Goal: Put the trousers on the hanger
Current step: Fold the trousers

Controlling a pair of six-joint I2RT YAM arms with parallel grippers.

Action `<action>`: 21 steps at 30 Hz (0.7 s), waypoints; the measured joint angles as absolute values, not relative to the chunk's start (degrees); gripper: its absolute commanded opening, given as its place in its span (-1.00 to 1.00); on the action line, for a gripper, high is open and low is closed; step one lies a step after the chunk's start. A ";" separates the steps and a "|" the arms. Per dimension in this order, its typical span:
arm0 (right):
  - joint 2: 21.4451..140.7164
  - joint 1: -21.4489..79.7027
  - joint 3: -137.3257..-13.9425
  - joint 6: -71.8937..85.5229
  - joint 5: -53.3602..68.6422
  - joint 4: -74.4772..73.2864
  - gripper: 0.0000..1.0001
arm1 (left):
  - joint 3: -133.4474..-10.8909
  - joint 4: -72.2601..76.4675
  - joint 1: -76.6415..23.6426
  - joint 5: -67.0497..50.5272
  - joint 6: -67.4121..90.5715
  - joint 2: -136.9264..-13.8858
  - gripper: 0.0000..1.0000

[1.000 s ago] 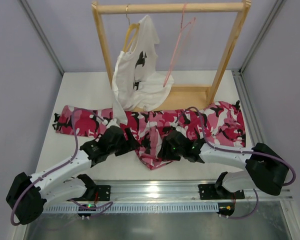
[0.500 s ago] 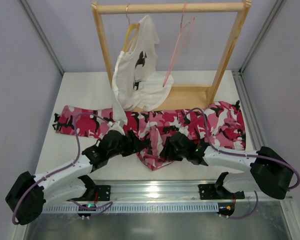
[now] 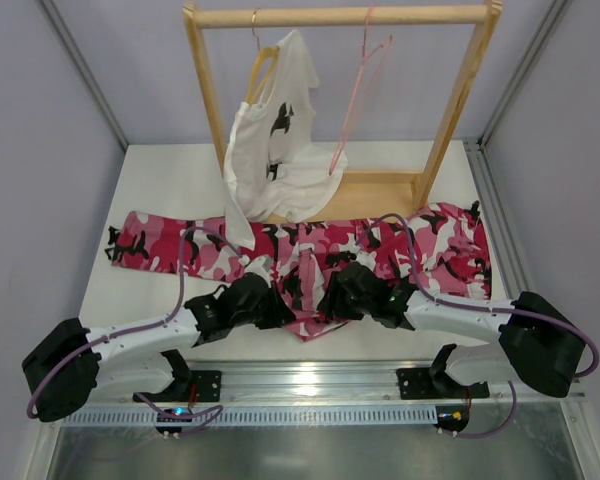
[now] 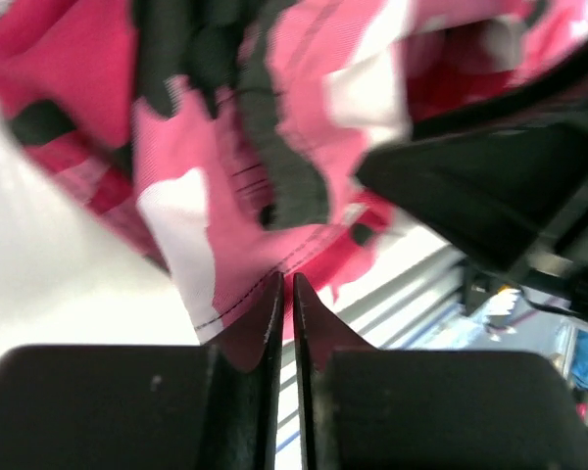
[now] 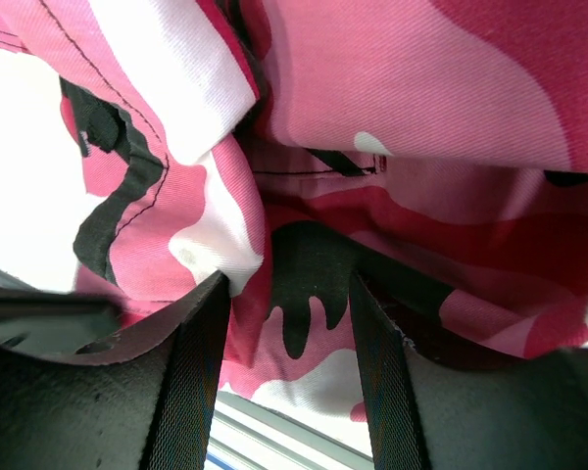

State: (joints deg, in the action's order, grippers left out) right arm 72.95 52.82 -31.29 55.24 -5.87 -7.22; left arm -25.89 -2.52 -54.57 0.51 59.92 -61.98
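The pink, white and black camouflage trousers (image 3: 420, 240) lie spread across the table in front of the rack, with a bunched part sagging toward the near edge. The pink wire hanger (image 3: 355, 100) hangs bare from the rack's top bar. My left gripper (image 3: 278, 308) is at the bunched part's near left edge. In the left wrist view my left gripper (image 4: 285, 284) is shut, its tips empty just over the stitched hem of the trousers (image 4: 274, 117). My right gripper (image 3: 332, 295) is on the bunch's right side. In the right wrist view my right gripper (image 5: 289, 284) stands open with folds of the trousers (image 5: 421, 98) between its fingers.
A wooden rack (image 3: 340, 16) stands at the back. A white T-shirt (image 3: 275, 150) hangs on a wooden hanger (image 3: 263, 62) at its left. A metal rail (image 3: 310, 380) runs along the near edge. Grey walls close both sides.
My left gripper has slid right and nearer along the trousers' near edge and has gone from open to shut just over the hem. My right gripper has barely shifted.
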 measured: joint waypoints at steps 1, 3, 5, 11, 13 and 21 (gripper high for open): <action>72.93 52.82 -31.29 55.24 -5.87 -7.11 0.10 | -25.89 -3.22 -54.70 0.91 60.07 -62.57 -0.92; 72.93 52.82 -31.29 55.27 -5.82 -6.87 0.10 | -25.89 -4.89 -54.72 1.58 60.66 -64.49 -0.85; 72.93 52.82 -31.29 55.27 -5.80 -6.72 0.10 | -25.89 -5.93 -54.72 2.20 61.23 -65.84 -0.48; 72.93 52.82 -31.11 55.57 -5.63 -5.56 0.09 | -24.97 -3.88 -54.74 4.27 63.66 -62.78 0.30; 72.95 52.82 -30.81 55.75 -5.34 -4.82 0.08 | -23.49 -1.37 -54.74 5.56 64.82 -60.07 0.41; 72.99 52.82 -30.06 56.07 -4.93 -3.86 0.08 | -20.08 5.13 -54.74 8.75 71.70 -58.02 0.62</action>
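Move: The loose end of the trousers' folded-in flap lies just past the left hand's shut fingertips, about 3 cm to the right, 1 cm ahead and 4 cm below. The dark-edged fold runs some 5 cm ahead and 5 cm right of the left hand, 3 cm down, and the metal rail crosses about 10 cm back and 6 cm down. From the right hand the flap end lies around 4 cm left, 1 cm back and 2 cm below. The loose end of the trouser flap has the left hand's shut fingers just above it; they dip about 3 cm, begin to open at the bottom, then rise some 4 cm and shift about 2 cm forward, finishing wide open over the cloth. The wrist turns about 15 degrees counter-clockwise, its left side dipping. The right hand stays by the dark-edged fold, half open, with that fold against its left finger. ##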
